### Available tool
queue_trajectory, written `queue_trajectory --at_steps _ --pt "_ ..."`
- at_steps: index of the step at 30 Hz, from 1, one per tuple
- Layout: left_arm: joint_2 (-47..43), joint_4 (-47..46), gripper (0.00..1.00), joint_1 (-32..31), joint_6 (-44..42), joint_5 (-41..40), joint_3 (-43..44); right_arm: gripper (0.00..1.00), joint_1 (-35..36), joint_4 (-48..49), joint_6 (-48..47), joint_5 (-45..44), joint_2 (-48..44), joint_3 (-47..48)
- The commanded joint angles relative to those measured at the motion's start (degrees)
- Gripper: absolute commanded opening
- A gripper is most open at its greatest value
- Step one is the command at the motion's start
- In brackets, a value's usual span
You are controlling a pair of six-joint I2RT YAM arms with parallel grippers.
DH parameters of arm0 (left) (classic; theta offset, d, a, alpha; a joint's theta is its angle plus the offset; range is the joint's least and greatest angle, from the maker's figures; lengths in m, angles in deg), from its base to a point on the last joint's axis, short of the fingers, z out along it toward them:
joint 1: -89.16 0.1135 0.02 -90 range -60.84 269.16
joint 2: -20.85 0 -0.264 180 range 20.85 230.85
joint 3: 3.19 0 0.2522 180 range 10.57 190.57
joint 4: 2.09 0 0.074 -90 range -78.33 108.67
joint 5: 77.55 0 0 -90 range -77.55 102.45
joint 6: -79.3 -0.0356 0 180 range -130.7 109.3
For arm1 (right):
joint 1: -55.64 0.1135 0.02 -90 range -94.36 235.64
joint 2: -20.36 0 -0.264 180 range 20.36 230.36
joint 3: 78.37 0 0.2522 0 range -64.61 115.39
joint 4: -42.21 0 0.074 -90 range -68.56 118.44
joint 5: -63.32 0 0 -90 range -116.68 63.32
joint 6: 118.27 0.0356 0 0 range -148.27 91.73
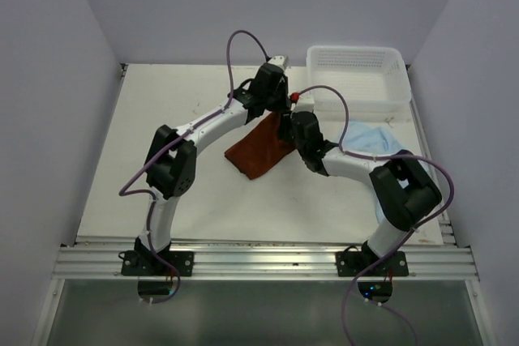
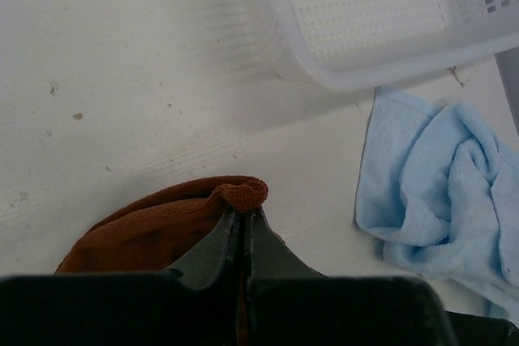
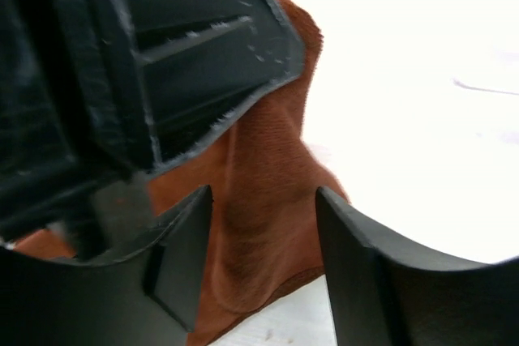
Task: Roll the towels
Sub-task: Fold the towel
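My left gripper (image 2: 242,212) is shut on a bunched corner of the rust brown-red towel (image 2: 154,228) and holds that corner up off the table. In the top view the same towel (image 1: 258,151) hangs from the left gripper (image 1: 278,116) down to the white table. My right gripper (image 3: 263,208) is open, its fingers (image 3: 182,249) on either side of the hanging fold of the rust towel (image 3: 263,192) without pinching it. The light blue towel (image 1: 373,138) lies crumpled to the right, beside the right arm; it also shows in the left wrist view (image 2: 438,192).
A white plastic mesh basket (image 1: 357,103) stands at the back right of the table, its rim (image 2: 365,74) just beyond the blue towel. The left gripper's black body (image 3: 162,62) fills the upper left of the right wrist view, close to the right fingers.
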State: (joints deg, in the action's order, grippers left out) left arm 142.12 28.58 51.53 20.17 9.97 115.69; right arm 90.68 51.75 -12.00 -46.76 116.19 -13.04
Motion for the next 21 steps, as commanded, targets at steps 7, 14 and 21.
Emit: queue_trajectory --at_steps 7,14,21 --pt "-3.5 -1.3 0.00 1.2 1.4 2.1 -0.3 0.20 -0.1 5.4 -1.0 -9.7 2.3 0.4" --pt "-4.4 -0.8 0.41 1.5 -3.2 3.3 0.9 0.00 -0.7 -5.1 -0.2 -1.9 -3.5 3.9" --pt "-20.1 2.3 0.65 6.0 -9.0 -2.8 -7.3 0.00 -0.9 -30.8 -0.1 9.0 -7.7 19.7"
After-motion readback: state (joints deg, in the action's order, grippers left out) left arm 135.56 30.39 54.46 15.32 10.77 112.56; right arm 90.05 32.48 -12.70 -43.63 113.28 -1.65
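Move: The brown towel's raised fold is right at the open right gripper, some 2 cm ahead, 1 cm to its right and slightly below; from the left gripper, still pinching the towel's end, it lies about 2 cm back and 2 cm down. From the right hand, the towel's lying part is roughly 7 cm back, 8 cm left and 9 cm below, and the white basket about 15 cm ahead, 22 cm right and 8 cm lower. Ease the right gripper a centimetre or two to the right, slightly forward and down, and shut it on the raised fold while the left gripper keeps its pinch. Once the right has closed, open the left and draw it up and left about 5 cm, off the towel; meanwhile lift the right, keeping the pinch, some 5 cm and slightly left. ##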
